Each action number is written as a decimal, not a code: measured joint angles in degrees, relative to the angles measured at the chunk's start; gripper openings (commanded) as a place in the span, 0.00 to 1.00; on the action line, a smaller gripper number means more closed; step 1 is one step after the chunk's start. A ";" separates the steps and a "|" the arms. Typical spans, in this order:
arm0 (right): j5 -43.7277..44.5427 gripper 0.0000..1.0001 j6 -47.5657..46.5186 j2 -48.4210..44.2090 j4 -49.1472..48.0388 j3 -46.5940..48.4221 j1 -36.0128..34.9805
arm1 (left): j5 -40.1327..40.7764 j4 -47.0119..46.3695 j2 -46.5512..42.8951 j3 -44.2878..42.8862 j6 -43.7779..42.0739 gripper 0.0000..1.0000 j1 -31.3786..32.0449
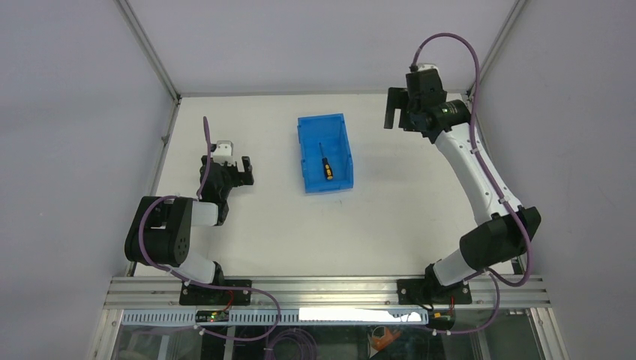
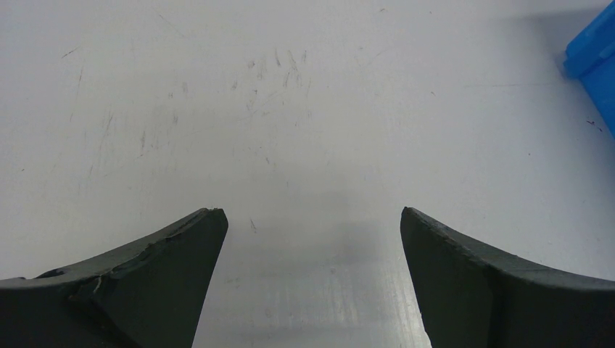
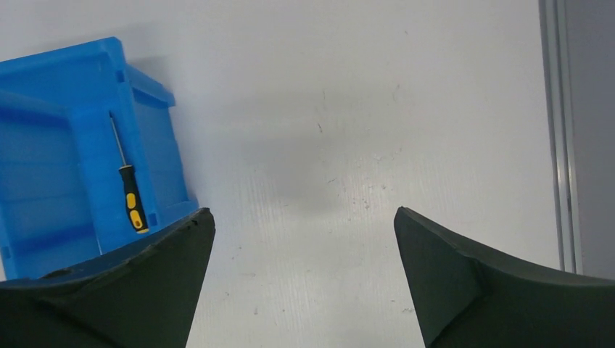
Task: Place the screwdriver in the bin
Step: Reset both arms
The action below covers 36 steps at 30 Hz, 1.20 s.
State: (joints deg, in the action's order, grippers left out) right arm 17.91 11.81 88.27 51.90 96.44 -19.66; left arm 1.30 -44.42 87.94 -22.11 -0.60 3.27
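Observation:
The screwdriver, with its orange-yellow and black handle, lies flat inside the blue bin in the middle of the table. In the right wrist view the screwdriver rests on the floor of the bin, shaft pointing away. My right gripper hovers at the far right, well clear of the bin, and its jaws are open with only bare table between them. My left gripper sits low to the left of the bin, open and empty. A corner of the bin shows at its view's upper right.
The white table is fenced by grey walls and aluminium frame posts. A metal rail runs along the table's right edge. Both arm bases sit on the near rail.

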 measured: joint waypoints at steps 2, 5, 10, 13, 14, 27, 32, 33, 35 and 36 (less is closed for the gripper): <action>-0.35 0.99 -0.37 -1.36 -2.16 -3.15 1.66 | 0.00 0.00 0.00 0.00 0.00 0.99 0.00; -1.11 0.99 -0.81 -2.80 -5.86 -7.82 3.93 | 0.00 0.00 0.00 0.00 0.00 0.99 0.00; -2.19 0.99 -1.16 -3.58 -11.54 -14.88 7.61 | 0.02 0.00 0.00 0.00 0.00 0.99 0.00; -2.34 0.99 -1.20 -3.56 -14.62 -18.56 8.81 | 0.00 0.00 0.00 0.00 0.00 0.99 0.00; -2.45 0.99 -1.20 -3.58 -16.00 -20.06 9.07 | 0.00 0.00 0.00 0.00 0.00 0.99 0.00; -6.84 0.99 -0.92 2.36 -29.62 -30.60 10.99 | 0.00 0.00 0.00 0.00 0.00 0.99 0.00; -8.31 0.99 -0.85 5.42 -31.52 -31.43 11.47 | 0.00 0.00 0.00 0.00 0.00 0.99 0.00; -8.57 0.99 -0.83 5.90 -31.82 -31.43 11.56 | 0.00 0.00 0.00 0.00 0.00 0.99 0.00; -9.07 0.99 -0.79 6.34 -32.39 -31.47 11.69 | 0.00 0.00 0.00 0.00 0.00 0.99 0.00; -9.29 0.99 -0.76 6.40 -32.61 -31.50 11.78 | 0.00 0.00 0.00 0.00 0.00 0.99 0.00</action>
State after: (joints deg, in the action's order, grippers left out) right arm 8.62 11.05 94.67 19.29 64.95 -7.88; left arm 1.30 -44.42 87.94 -22.11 -0.60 3.27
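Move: The right hand, empty, hangs high over bare table. The screwdriver lies in the bin about 20 cm to its left, only some 1 cm farther out and roughly 26 cm below; the bin's middle is also about 20 cm left, some 3 cm ahead and 24 cm down. From the idle left hand, the screwdriver is about 30 cm to the right, 2 cm ahead and some 4 cm lower. Down towards the bare table beside the bin, about 18 cm, goes the empty right hand, first slanting some 5 cm to the right, farther from the bin, then dropping almost straight while edging slightly forward and slowing to a stop above the surface. The wrist turns a little clockwise and dips its fingers slightly; they stay wide open and touch nothing. ##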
